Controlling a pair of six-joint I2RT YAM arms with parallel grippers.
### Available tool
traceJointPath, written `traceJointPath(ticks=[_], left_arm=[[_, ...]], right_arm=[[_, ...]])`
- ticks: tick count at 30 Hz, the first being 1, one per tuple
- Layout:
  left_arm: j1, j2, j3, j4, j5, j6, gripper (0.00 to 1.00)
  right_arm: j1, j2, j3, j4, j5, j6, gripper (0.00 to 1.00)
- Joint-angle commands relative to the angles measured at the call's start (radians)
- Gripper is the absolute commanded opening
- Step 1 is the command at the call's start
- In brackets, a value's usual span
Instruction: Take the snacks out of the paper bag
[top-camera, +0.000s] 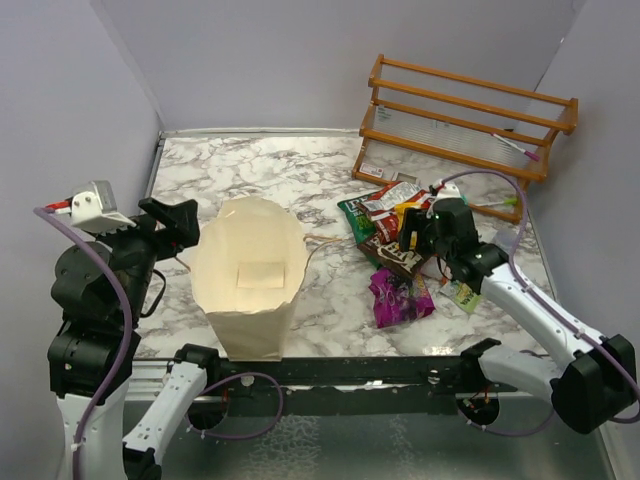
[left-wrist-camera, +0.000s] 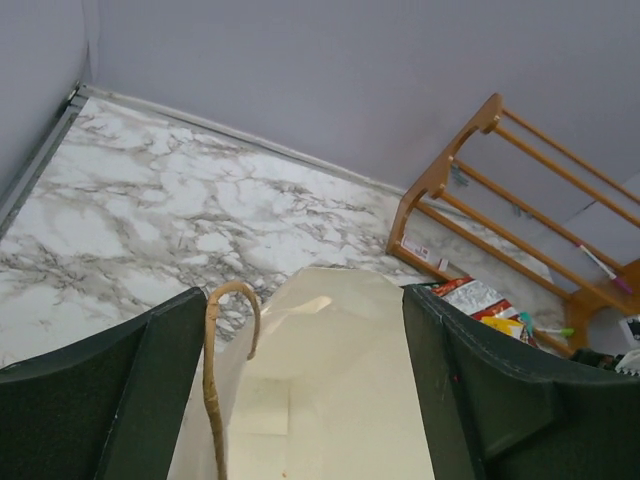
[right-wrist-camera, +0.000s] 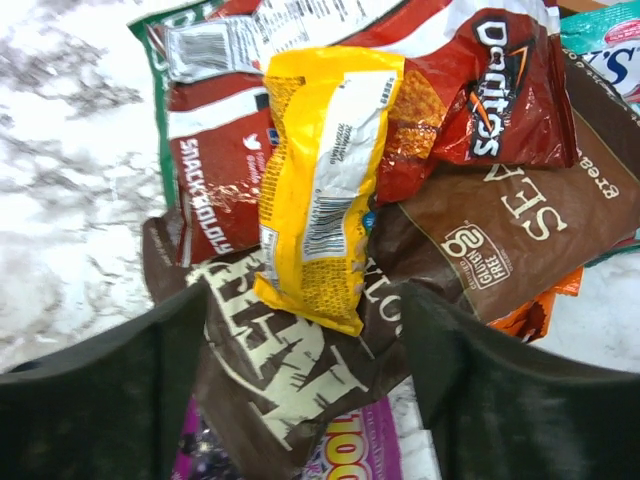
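Note:
The cream paper bag (top-camera: 250, 268) stands upright left of centre, its mouth open; nothing shows inside it (left-wrist-camera: 340, 390). My left gripper (top-camera: 178, 225) is at the bag's left rim, open (left-wrist-camera: 302, 300), with the brown cord handle (left-wrist-camera: 213, 370) standing free by its left finger. The snacks lie piled on the table right of the bag: a yellow packet (right-wrist-camera: 320, 180) on a dark brown one (right-wrist-camera: 290, 380), a red one (right-wrist-camera: 480, 90), a magenta one (top-camera: 400, 297) and a green bag (top-camera: 354, 214). My right gripper (top-camera: 412, 238) hovers open over the pile (right-wrist-camera: 300, 310), holding nothing.
An orange wooden rack (top-camera: 465, 115) stands at the back right, with pens lying near it. Grey walls close in the marble table (top-camera: 260, 170) on the left, back and right. The bag's other cord handle (top-camera: 320, 245) hangs toward the pile.

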Motion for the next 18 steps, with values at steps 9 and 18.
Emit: traceJointPath(ticks=[9,18], left_arm=[[0.0,0.074,0.253,-0.047,0.008,0.046,0.99],[-0.001,0.113,0.467,-0.013,-0.029,0.087,0.99]], right_arm=[[-0.002,-0.271,0.177,-0.006,0.044,-0.028,0.99],[-0.002,-0.378,0.493,-0.086,-0.062,-0.197,0.99]])
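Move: The yellow packet, already let go, lies on the pile about 3 cm ahead of the right hand point, 1 cm right and 5 cm below. The red chip bag sits some 7 cm ahead of that hand, the brown bag about 2 cm to its right, nearly beneath, and the purple bag roughly 11 cm back. From the left hand, the paper bag's middle is about 8 cm right and 26 cm below, roughly level fore and aft; its near handle hangs about 5 cm beneath. Lift the right gripper fast, straight off the snack pile by some 27 cm, easing back only late, and tip its fingers up from their downward slant while opening them the rest of the way. Raise the left gripper too, slowly at first, about 12 cm up and a little back, away from the paper bag and its handle, spreading its fingers fully and tilting them upward. ##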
